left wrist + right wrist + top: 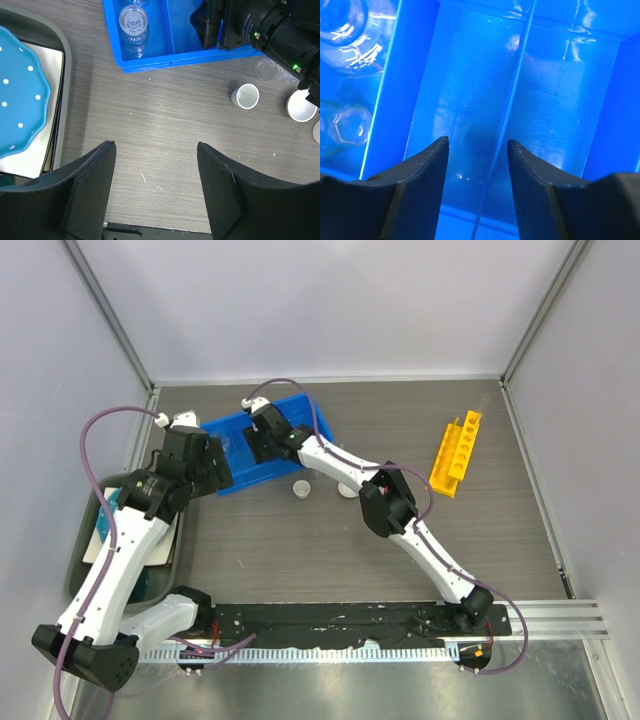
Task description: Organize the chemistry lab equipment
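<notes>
My right gripper [478, 142] hangs open inside the blue bin [300, 412], over the thin divider [517, 85] between two bare compartments, with the divider between its fingers. Clear glass vials [346, 31] lie in the bin's left compartment, and the vials [133, 22] also show in the left wrist view. My left gripper [156, 150] is open over bare table in front of the bin, holding nothing. Two small white cups [245, 96] [301, 106] and a clear beaker [265, 70] stand on the table beside the right arm. The yellow holed rack [455, 452] lies at the right.
A grey tray [64, 75] at the left holds the teal dotted plate [20, 110]. The right arm [400, 505] stretches across the middle of the table. A black strip [340, 625] runs along the near edge. Walls enclose the back and sides.
</notes>
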Robot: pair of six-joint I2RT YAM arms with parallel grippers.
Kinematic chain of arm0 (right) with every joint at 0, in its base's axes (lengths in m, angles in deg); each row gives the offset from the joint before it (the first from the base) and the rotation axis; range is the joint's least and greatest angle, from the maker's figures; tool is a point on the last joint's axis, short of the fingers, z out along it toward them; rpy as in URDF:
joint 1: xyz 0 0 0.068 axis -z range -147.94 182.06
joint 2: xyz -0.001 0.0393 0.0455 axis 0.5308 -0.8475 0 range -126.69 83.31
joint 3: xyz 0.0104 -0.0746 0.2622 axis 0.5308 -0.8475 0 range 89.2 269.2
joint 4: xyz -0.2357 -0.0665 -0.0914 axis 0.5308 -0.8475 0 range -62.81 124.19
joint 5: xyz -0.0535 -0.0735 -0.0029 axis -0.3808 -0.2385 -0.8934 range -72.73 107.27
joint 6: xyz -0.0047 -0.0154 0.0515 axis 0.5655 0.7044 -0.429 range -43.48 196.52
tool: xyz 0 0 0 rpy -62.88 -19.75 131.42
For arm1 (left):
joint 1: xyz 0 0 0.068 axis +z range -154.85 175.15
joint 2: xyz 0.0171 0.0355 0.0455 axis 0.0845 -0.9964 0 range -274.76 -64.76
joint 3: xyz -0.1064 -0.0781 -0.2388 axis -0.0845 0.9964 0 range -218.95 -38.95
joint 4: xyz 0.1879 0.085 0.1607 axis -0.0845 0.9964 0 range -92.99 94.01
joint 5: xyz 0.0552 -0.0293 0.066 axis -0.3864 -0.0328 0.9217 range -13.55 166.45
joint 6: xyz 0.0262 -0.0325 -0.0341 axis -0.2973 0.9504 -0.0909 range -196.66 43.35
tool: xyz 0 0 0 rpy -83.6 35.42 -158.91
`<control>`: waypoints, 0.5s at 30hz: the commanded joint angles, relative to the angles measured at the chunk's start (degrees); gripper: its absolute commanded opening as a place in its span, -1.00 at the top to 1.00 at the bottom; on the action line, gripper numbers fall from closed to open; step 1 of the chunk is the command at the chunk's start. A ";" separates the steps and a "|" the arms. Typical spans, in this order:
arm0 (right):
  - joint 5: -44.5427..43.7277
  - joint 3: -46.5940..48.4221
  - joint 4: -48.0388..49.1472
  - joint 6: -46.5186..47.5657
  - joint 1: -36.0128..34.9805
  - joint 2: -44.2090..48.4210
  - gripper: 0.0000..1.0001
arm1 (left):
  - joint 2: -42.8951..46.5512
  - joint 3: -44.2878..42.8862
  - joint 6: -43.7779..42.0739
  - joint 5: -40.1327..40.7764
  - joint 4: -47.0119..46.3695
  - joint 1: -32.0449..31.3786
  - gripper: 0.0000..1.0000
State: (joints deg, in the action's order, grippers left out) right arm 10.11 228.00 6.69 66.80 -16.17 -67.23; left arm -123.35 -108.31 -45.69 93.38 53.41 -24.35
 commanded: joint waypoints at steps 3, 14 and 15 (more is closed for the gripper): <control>-0.22 3.14 0.52 1.89 -1.25 -0.89 0.03 | 1.46 0.28 -1.25 0.56 -1.73 0.44 -0.41; -1.01 2.44 0.79 5.23 -2.05 -1.69 0.86 | 1.55 0.72 -1.69 0.65 -2.00 0.87 -0.41; -1.10 2.26 0.88 5.49 -2.13 -1.77 0.98 | 1.55 0.81 -1.78 0.65 -2.08 0.87 -0.41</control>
State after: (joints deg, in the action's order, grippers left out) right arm 7.53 228.61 6.77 69.97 -16.82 -67.96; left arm -123.02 -107.72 -46.11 93.38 53.37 -24.03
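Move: Inside the blue box, the right hand has its open fingers astride the thin divider; the divider's middle is about 3 cm ahead and 2 cm below, with no sideways offset. Glassware stands in the box some 9 cm to the left and 2 cm farther out, 3 cm lower. The small white cup is roughly 10 cm back and 9 cm to the right, 4 cm lower. From the idle left hand, the divider lies about 22 cm ahead, 9 cm to the right and 20 cm down. Closing its fingers from a little over half open to nearly shut, the right hand pinches the blue box's thin divider between the fingertips. The hand stays in place, shifting by less than 1 cm, while the wrist tilts by only about 5 degrees. ##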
